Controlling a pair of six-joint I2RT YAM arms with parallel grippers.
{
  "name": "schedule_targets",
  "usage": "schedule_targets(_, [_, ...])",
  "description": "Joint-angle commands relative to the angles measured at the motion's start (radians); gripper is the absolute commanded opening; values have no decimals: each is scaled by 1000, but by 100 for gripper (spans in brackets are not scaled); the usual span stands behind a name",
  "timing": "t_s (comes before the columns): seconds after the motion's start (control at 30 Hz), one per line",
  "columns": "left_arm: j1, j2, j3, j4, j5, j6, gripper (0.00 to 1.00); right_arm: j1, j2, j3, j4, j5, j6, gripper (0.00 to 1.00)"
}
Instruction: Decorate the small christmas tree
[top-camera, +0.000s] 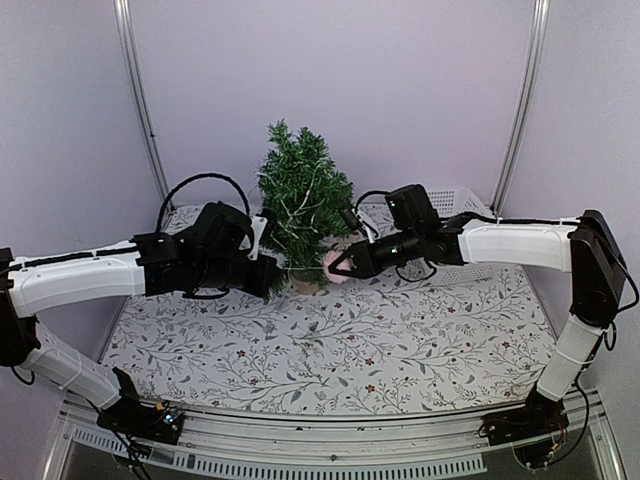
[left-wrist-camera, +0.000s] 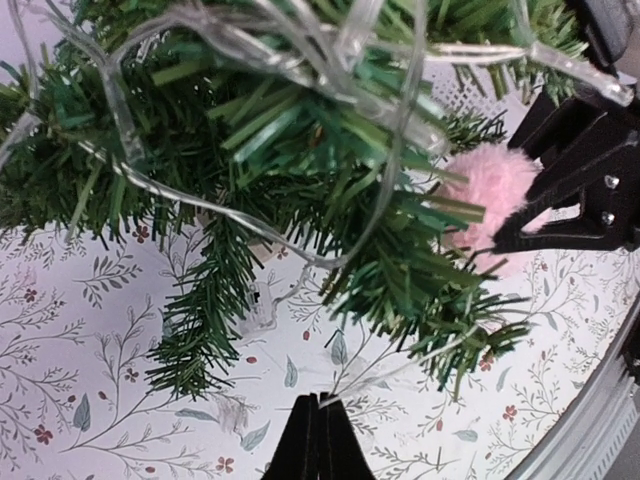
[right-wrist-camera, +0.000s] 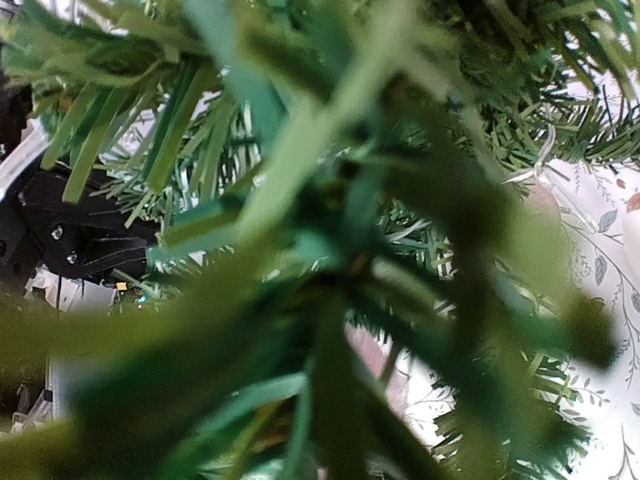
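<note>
The small christmas tree (top-camera: 302, 195) stands at the back middle of the table on its pale stump (top-camera: 307, 284), with a clear light string (left-wrist-camera: 300, 60) looped through its branches. My left gripper (top-camera: 272, 276) is low at the tree's left side. Its jaws (left-wrist-camera: 318, 402) are pressed together, and a thin pale string (left-wrist-camera: 420, 360) runs taut from their tips across to the pompom in my right gripper. On the tree's lower right, my right gripper (top-camera: 340, 264) is shut on a fluffy pink pompom (top-camera: 331, 268) (left-wrist-camera: 495, 185), pressing it against the branches. In the right wrist view, blurred needles hide the fingers.
A floral-patterned cloth (top-camera: 330, 345) covers the table. A white slatted basket (top-camera: 458, 200) sits at the back right behind the right arm. Metal frame posts (top-camera: 140, 100) rise at both back corners against the pale walls.
</note>
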Motion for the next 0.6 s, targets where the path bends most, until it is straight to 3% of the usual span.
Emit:
schedule_targets(0.0, [18,-17,-28,24,10,5,0,-4,-4,-21,-3,-35,-30,0])
schedule_targets(0.1, [16,-23,-39,113,96,46,0,2,-12,-13,16,-63,-37,9])
schedule_targets(0.23, [16,-22,-58,209,226,76,0,3,-24,-6,23,-76,-45,30])
schedule_targets(0.4, [18,-28,-73,237,248,72,8,-8,-61,-15,18,-75,-34,54])
schedule_targets(0.47, [25,-44,-86,241,244,66,16,-19,-81,-24,11,-70,-23,62])
schedule_targets(0.57, [36,-88,-117,252,246,64,35,-36,-117,-48,7,-73,-12,70])
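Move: Beside the outer tip of the low front branch, the shut left fingers hold one end of the pink pompom's white thread; that tip is about 8 cm to their right and 1 cm ahead, about level. From the right hand, which holds the pompom itself, the tip is some 4 cm left, 2 cm back and slightly above. The tree's base stands about 11 cm ahead of the left hand, 4 cm right and 16 cm below. Slackening the thread, the left hand dips slightly, then goes about 3.5 cm right and a little back towards the branch tip, rising again while its wrist swings about 10 degrees clockwise; near the end its fingers start to open around the thread. The right hand eases back 1 cm, opens wide to let go of the pink pompom, then begins to lift about 2 cm. ##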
